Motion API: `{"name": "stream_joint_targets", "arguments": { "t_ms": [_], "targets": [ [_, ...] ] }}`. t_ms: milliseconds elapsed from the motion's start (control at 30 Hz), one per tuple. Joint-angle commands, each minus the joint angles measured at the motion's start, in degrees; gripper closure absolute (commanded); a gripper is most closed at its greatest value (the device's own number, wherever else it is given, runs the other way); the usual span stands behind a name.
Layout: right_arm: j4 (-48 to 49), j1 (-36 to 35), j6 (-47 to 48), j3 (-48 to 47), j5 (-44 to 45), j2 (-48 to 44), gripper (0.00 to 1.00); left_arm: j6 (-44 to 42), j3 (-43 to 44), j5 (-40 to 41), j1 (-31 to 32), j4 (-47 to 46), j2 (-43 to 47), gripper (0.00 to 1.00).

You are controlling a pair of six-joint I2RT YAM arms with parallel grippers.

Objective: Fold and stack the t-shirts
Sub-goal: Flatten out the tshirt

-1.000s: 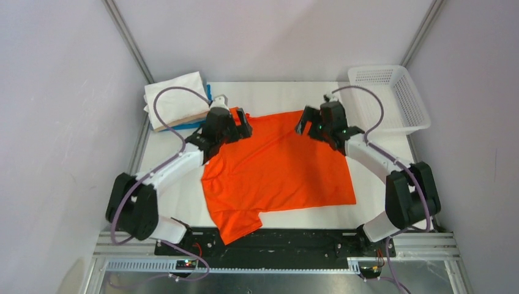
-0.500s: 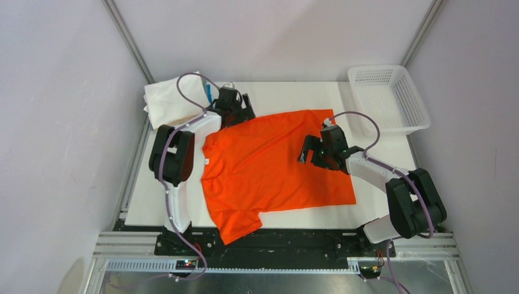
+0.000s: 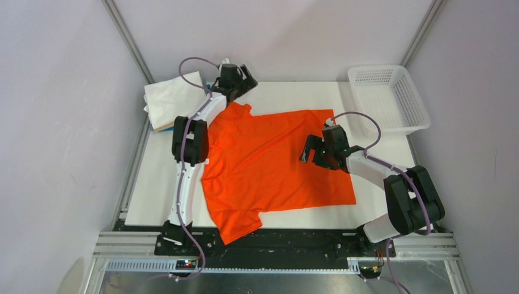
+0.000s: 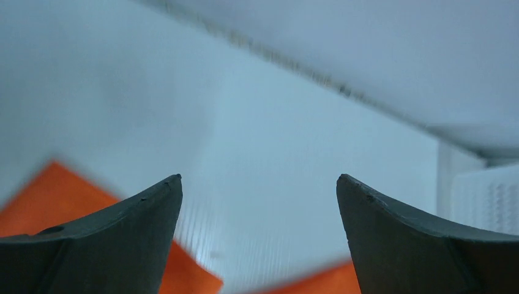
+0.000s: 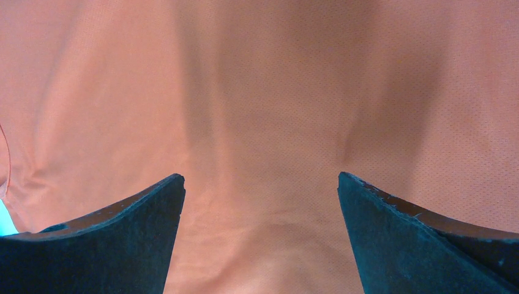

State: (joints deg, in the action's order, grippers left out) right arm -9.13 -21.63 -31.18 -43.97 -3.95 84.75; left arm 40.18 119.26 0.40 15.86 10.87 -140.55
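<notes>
A bright orange t-shirt lies spread flat across the middle of the white table. My left gripper is open and empty, reaching to the table's back edge just past the shirt's back-left sleeve. In the left wrist view the gripper hangs over bare table, with orange cloth at the lower left. My right gripper is open and empty just above the shirt's right half. In the right wrist view the gripper has only orange cloth below it. A pile of folded shirts, white on top, lies at the back left.
A white plastic mesh basket stands at the back right corner; it also shows at the right edge of the left wrist view. Grey walls and metal frame posts close in the table at the back and sides.
My left arm has stretched toward the back, moving its gripper off the shirt's sleeve to the back edge; the sleeve now lies flat. My right gripper came forward over the shirt, then held still.
</notes>
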Motion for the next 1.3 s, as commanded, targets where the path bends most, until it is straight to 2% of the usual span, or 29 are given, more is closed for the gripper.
{"name": "stream_joint_targets", "arguments": {
  "t_ms": [0, 133, 267, 467, 500, 667, 800, 900, 1267],
  "targets": [
    [0.55, 0.38, 1.07, 0.13, 0.67, -0.45, 0.01, 6.84, 11.69, -5.06, -4.66, -0.5, -5.48, 0.0],
    [0.17, 1.2, 0.89, 0.13, 1.42, -1.87, 0.01, 2.2, 8.73, -5.15, -4.36, -0.5, 0.31, 0.0],
    [-0.49, 2.42, 0.57, 0.11, 1.97, -4.53, 0.01, -3.41, -0.81, -3.14, -3.63, -0.43, 12.14, 0.0],
    [-2.5, 4.95, 1.39, 0.26, 4.96, -8.56, 0.01, -7.33, -27.55, 3.13, -0.67, 1.31, 38.61, 0.0],
    [-2.01, 5.64, 1.71, 0.12, 3.76, -8.49, 0.01, -7.15, -34.66, 3.6, -0.31, 1.37, 41.24, 0.0],
    [-0.37, 8.64, 3.4, -3.15, 0.4, -4.67, 0.01, -7.13, -56.37, 4.63, 3.75, 1.82, 54.47, 0.0],
    [-0.21, 9.26, 3.59, -7.56, -0.85, 0.93, 0.01, -7.01, -63.68, 4.38, 4.88, 1.84, 56.28, 0.0],
    [0.21, 9.74, 3.13, -8.98, 0.1, 4.12, 0.01, -6.12, -65.42, 3.39, 4.81, 1.79, 54.39, 0.0],
    [-1.54, 12.64, -0.05, -9.13, 0.21, 12.05, 0.01, -5.36, -57.79, -1.15, 3.59, 1.78, 36.45, 0.0]
  ]
}}
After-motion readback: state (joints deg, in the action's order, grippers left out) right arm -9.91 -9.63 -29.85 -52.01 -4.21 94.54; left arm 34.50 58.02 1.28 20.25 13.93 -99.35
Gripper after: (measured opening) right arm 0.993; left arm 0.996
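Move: The left hand stands beyond the t-shirt: its collar lies about 27 cm back and 9 cm to the left, the far sleeve 9 cm back and 2 cm to the left, the folded stack some 26 cm to the left and 7 cm back. The right hand is low over the body, with the right hem's middle 12 cm to its right and about level, and the white basket 28 cm to its right and 21 cm ahead. The open left hand first carries on about 4 cm forward and swings some 5 cm left beyond the far sleeve, then lifts high and comes back roughly 30 cm over the t-shirt, dropping beside the collar with its fingers tipping down about 20 degrees until one tip seems to rest on the collar seam. The right hand, also still open, lifts a little and shifts right towards the hem and forward, then sinks low over the cloth again, turning slightly clockwise. ##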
